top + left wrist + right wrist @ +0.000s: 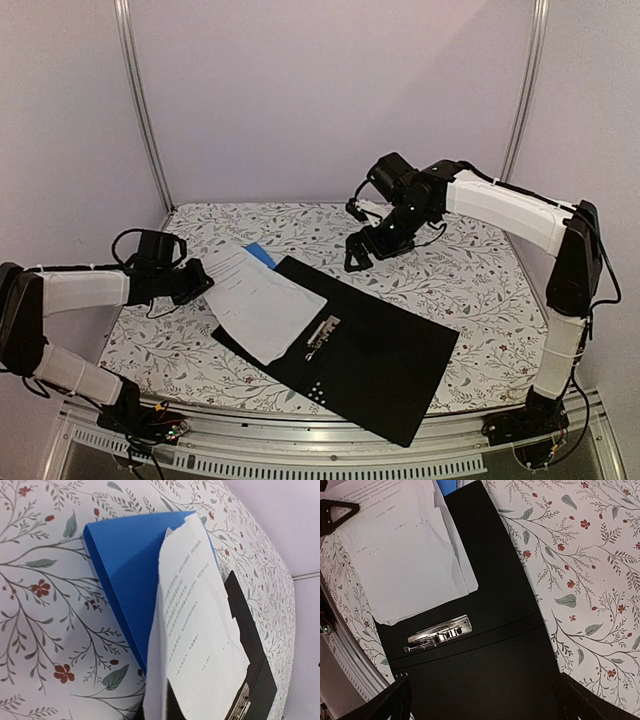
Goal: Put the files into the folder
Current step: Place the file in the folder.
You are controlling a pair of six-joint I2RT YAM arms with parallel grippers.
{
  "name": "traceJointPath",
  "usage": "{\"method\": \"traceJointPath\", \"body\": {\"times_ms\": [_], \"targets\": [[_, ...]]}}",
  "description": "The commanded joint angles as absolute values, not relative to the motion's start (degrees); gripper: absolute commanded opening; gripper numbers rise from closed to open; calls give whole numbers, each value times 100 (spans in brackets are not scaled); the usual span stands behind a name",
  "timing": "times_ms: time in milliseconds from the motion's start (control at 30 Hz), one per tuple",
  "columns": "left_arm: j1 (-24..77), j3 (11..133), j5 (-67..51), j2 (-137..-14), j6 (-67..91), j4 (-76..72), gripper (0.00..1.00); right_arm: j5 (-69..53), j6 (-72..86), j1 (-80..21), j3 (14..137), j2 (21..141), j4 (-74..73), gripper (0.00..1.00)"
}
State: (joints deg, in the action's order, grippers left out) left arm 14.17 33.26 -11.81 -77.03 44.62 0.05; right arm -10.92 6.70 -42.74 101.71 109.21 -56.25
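The folder lies open on the table with its black inside up and its metal clip near the spine. The files, white printed sheets, rest partly on the folder's left half and overhang it to the left. My left gripper is shut on their left edge. In the left wrist view the files rise toward the camera between the fingertips. My right gripper hangs open above the folder's far edge. Its two fingertips stand wide apart over the black cover with nothing between them.
A smaller blue folder lies under the far end of the sheets, its corner showing. A floral cloth covers the table. A metal rail runs along the front edge, and upright posts stand at the back corners.
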Motion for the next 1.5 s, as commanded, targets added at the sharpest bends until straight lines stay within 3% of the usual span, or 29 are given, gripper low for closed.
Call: {"method": "traceJointPath", "body": {"times_ms": [0, 300, 500, 567, 867, 1100, 1233, 1267, 1467], "targets": [[1362, 3213, 159, -7152, 4171, 138, 0, -1240, 832, -4309, 10100, 10922, -5225, 99], [1474, 2316, 874, -6111, 5129, -348, 0, -1396, 1101, -4416, 9766, 11002, -4763, 99], [2572, 1727, 1783, -5723, 6054, -544, 1, -1374, 1253, -4618, 9684, 11053, -4527, 99], [3045, 1642, 2124, -5632, 6296, -460, 8, -1412, 1278, -4651, 9641, 11089, -4486, 99], [4299, 1351, 2958, -5132, 6692, 511, 18, -1486, 1451, -4787, 9365, 11286, -4217, 99], [4395, 1335, 3184, -4413, 6699, 1557, 53, -1524, 1840, -4865, 9403, 11753, -3542, 91], [4386, 1472, 3316, -3838, 6357, 2145, 95, -1654, 1980, -4902, 9685, 12184, -3336, 80], [4381, 1495, 3346, -3752, 6232, 2152, 99, -1668, 1998, -4924, 9765, 12272, -3313, 78], [4182, 2008, 3448, -4066, 5404, 2284, 100, -1509, 2273, -4977, 10060, 12801, -3057, 68]]}}
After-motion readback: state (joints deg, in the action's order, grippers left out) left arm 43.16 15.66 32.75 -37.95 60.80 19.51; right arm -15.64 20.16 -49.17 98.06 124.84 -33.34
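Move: The files, pinched at their left end by the left hand, have their middle about 12 cm to its right and 2 cm back. The open black folder they are going to is centred some 30 cm right and 14 cm back, its metal clip 27 cm right and 11 cm back; the blue folder is 6 cm ahead, 7 cm right. From the empty right hand, the files' middle lies 25 cm left, level, 14 cm below; the clip 9 cm left, 9 cm back, 15 cm below. The files, still pinched at their left end, are swung by the left hand first about 5 cm left and a little up, then back towards the bases, some 11 cm in all, the wrist turning about 15 degrees counter-clockwise; its fingers then open wide and let go. The right hand goes left and, mostly late on, down, about 10 cm each, towards the files' right edge, its wide-open fingers closing partway. ##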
